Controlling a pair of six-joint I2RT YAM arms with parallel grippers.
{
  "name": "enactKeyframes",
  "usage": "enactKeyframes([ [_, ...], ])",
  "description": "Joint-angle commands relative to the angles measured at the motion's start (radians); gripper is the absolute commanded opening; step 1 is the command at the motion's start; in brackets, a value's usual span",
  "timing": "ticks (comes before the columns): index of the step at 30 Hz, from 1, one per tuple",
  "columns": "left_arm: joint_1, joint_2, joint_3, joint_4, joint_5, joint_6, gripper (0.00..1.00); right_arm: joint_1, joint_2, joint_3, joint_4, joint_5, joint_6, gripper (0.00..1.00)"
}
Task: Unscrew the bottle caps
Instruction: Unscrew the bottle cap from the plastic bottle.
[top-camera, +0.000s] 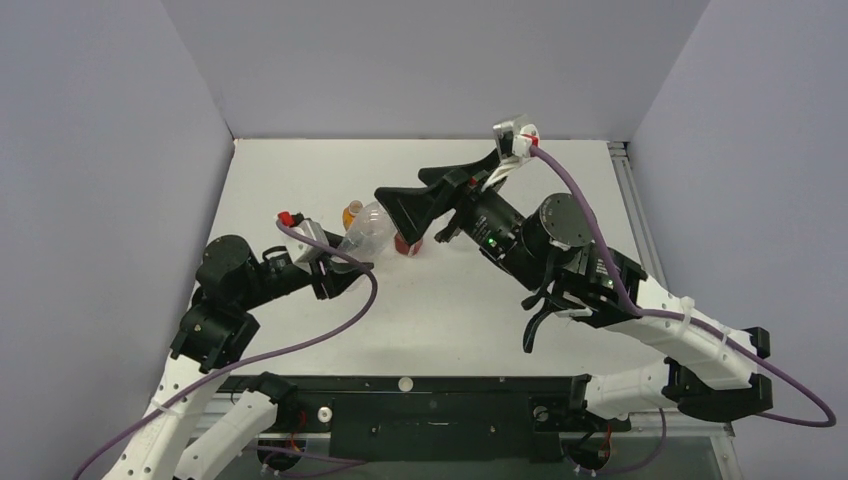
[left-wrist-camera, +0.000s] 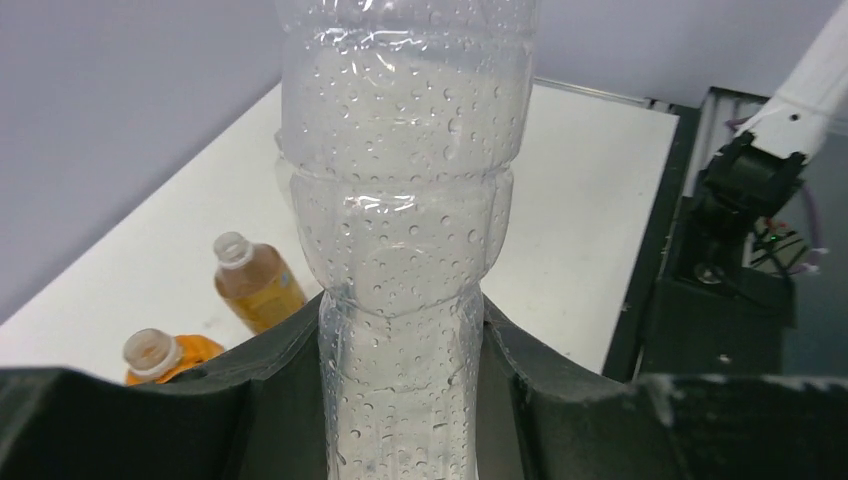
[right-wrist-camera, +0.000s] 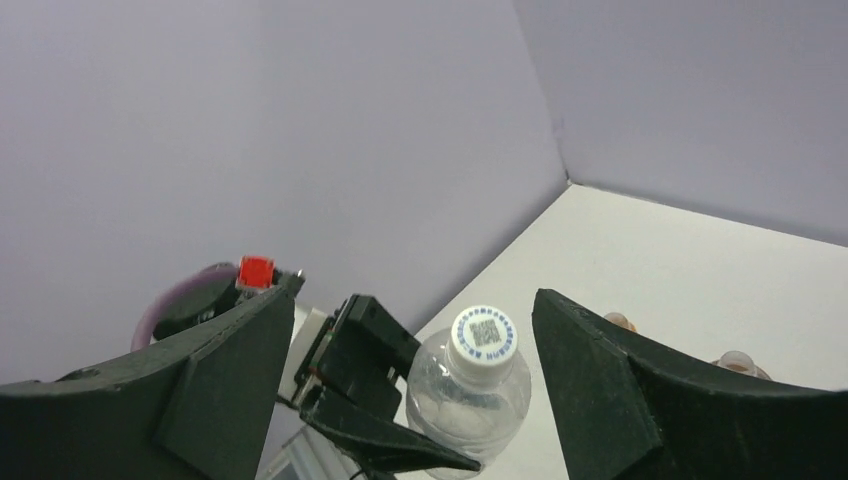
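Observation:
The clear bottle (left-wrist-camera: 400, 250), beaded with droplets, is clamped at its lower body by my left gripper (left-wrist-camera: 400, 325), which is shut on it. In the top view my left gripper (top-camera: 343, 268) holds this bottle (top-camera: 366, 233) tilted toward the right arm. Its cap (right-wrist-camera: 483, 338) is white with blue print and sits on the neck. My right gripper (right-wrist-camera: 412, 305) is open, one finger on each side of the cap and apart from it. From above, my right gripper (top-camera: 395, 213) hides the cap.
An orange bottle (left-wrist-camera: 165, 355) and an amber-brown bottle (left-wrist-camera: 255, 285) stand on the white table (left-wrist-camera: 580, 200) behind the clear one, both with bare necks. From above the orange bottle (top-camera: 352, 213) and the reddish-brown one (top-camera: 408, 246) sit close by the clear one, between the grippers. Purple walls enclose the table.

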Motion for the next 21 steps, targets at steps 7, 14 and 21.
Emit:
enactKeyframes([
  [7, -0.042, -0.052, -0.034, 0.103, -0.208, 0.152, 0.02, 0.070, 0.167, 0.238, -0.177, 0.354, 0.014, 0.77],
  [14, -0.052, -0.051, -0.032, 0.111, -0.224, 0.148, 0.01, 0.067, 0.177, 0.218, -0.149, 0.354, 0.041, 0.66],
  [21, -0.062, -0.039, -0.028, 0.122, -0.235, 0.139, 0.01, 0.061, 0.179, 0.194, -0.137, 0.329, 0.065, 0.58],
])
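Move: Just ahead of the open right fingers is the cap of the clear bottle that the left hand holds: about 4 cm forward, 2 cm left and 3 cm below. From the left hand, that cap is roughly level fore and aft, 6 cm right and 10 cm up. The orange bottle stands about 21 cm ahead and 11 cm left of the right hand, the amber bottle 24 cm ahead and 1 cm left, both some 36 cm below. Swinging back in over the capped bottle, the right hand goes about 4 cm forward and 2 cm left, rising slightly, then sinking to finish 2 cm lower. It turns some 15 degrees clockwise as its fingers narrow around the cap without gripping it. The left hand keeps its hold and carries the bottle about 2.5 cm forward and left, with roughly 15 degrees of wrist turn. ##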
